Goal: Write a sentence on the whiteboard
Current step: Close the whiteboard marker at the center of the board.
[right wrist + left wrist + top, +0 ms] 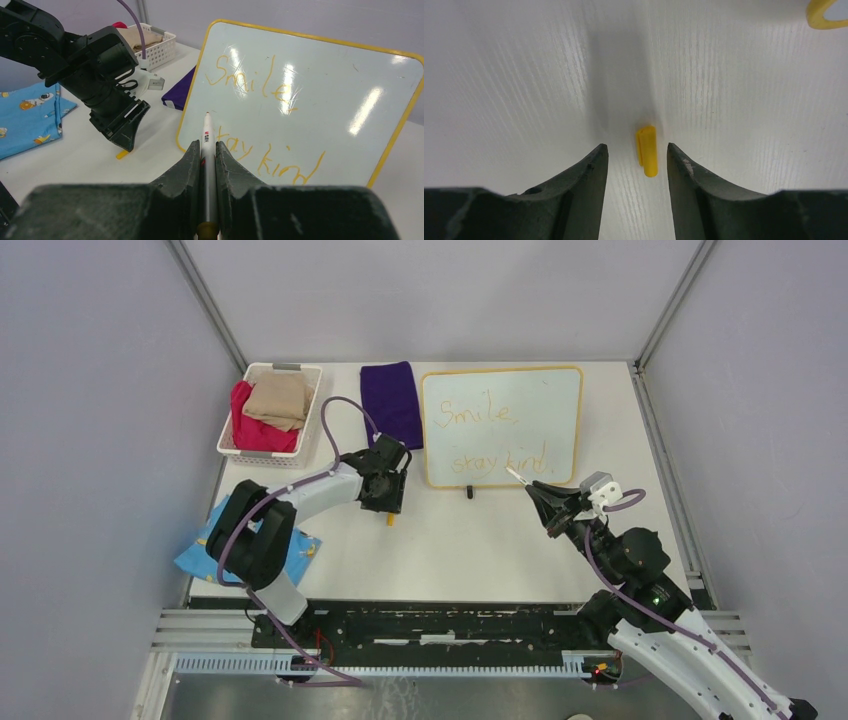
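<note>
The whiteboard (pixel 502 425) with a yellow frame stands at the back of the table, also in the right wrist view (pixel 320 100). It bears the orange sentence (pixel 497 438), "Smile," above "stay kind" (pixel 272 125). My right gripper (pixel 532 487) is shut on a white marker (pixel 207 150), tip pointing at the board's lower right, just off it. My left gripper (pixel 388 508) is open, pointing down above the yellow marker cap (pixel 647 150), which lies on the table between the fingers (pixel 591 172) and also shows in the top view (pixel 390 521).
A white basket (pixel 268 412) with red and tan cloths stands at the back left. A purple cloth (pixel 391 402) lies left of the board. A blue patterned cloth (pixel 215 548) lies at the front left.
</note>
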Motion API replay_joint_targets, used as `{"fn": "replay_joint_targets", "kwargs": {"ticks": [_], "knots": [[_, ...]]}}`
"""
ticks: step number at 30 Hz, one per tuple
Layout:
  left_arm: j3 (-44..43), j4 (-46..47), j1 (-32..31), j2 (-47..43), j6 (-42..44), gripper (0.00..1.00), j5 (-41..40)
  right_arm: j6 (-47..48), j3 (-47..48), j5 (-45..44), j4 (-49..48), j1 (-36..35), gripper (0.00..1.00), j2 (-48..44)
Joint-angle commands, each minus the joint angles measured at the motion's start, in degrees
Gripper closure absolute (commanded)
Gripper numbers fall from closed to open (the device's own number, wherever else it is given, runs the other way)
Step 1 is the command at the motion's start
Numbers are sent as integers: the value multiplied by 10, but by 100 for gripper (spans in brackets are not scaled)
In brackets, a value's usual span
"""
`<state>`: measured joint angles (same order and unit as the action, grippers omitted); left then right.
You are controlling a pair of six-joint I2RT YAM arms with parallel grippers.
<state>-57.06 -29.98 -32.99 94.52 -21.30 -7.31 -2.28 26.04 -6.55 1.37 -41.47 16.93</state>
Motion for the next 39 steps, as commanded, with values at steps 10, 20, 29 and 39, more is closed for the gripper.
{"fn": "replay_joint_targets", "kwargs": {"ticks": [10,20,29,39], "knots": [[-5,11,-8,31,15,52,-1,-12,24,-9,-15,1,100,-6],[-9,7,-12,47,14,58,-7,-14,22,-10,-15,1,100,-7],[4,3,-15,53,9,63,9,-18,21,-8,-15,1,100,-4],[10,-1,-17,47,10,87,12,-19,28,-9,1,1,100,-2]]}}
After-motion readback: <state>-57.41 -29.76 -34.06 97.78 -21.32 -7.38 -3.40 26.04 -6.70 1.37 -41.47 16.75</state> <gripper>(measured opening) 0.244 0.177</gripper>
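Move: Just under the left fingertips lies the yellow marker cap, about 2 cm below the hand and 1 cm back, straight in line sideways, between the parted fingers. The whiteboard's near left corner is some 7 cm ahead and 9 cm to the right; the board's black clip stands about 6 cm ahead and 19 cm to the right, both roughly 2 cm lower. From the right hand the cap is around 35 cm left, 9 cm ahead and 26 cm below. Sinking about 1.5 cm and easing half a centimetre back, the left hand settles its fingertips down either side of the cap, then stays there, still pointing steeply down. The fingers, half open at first, narrow throughout, quickest at the end, until the pads pinch the cap's sides close to the table. ##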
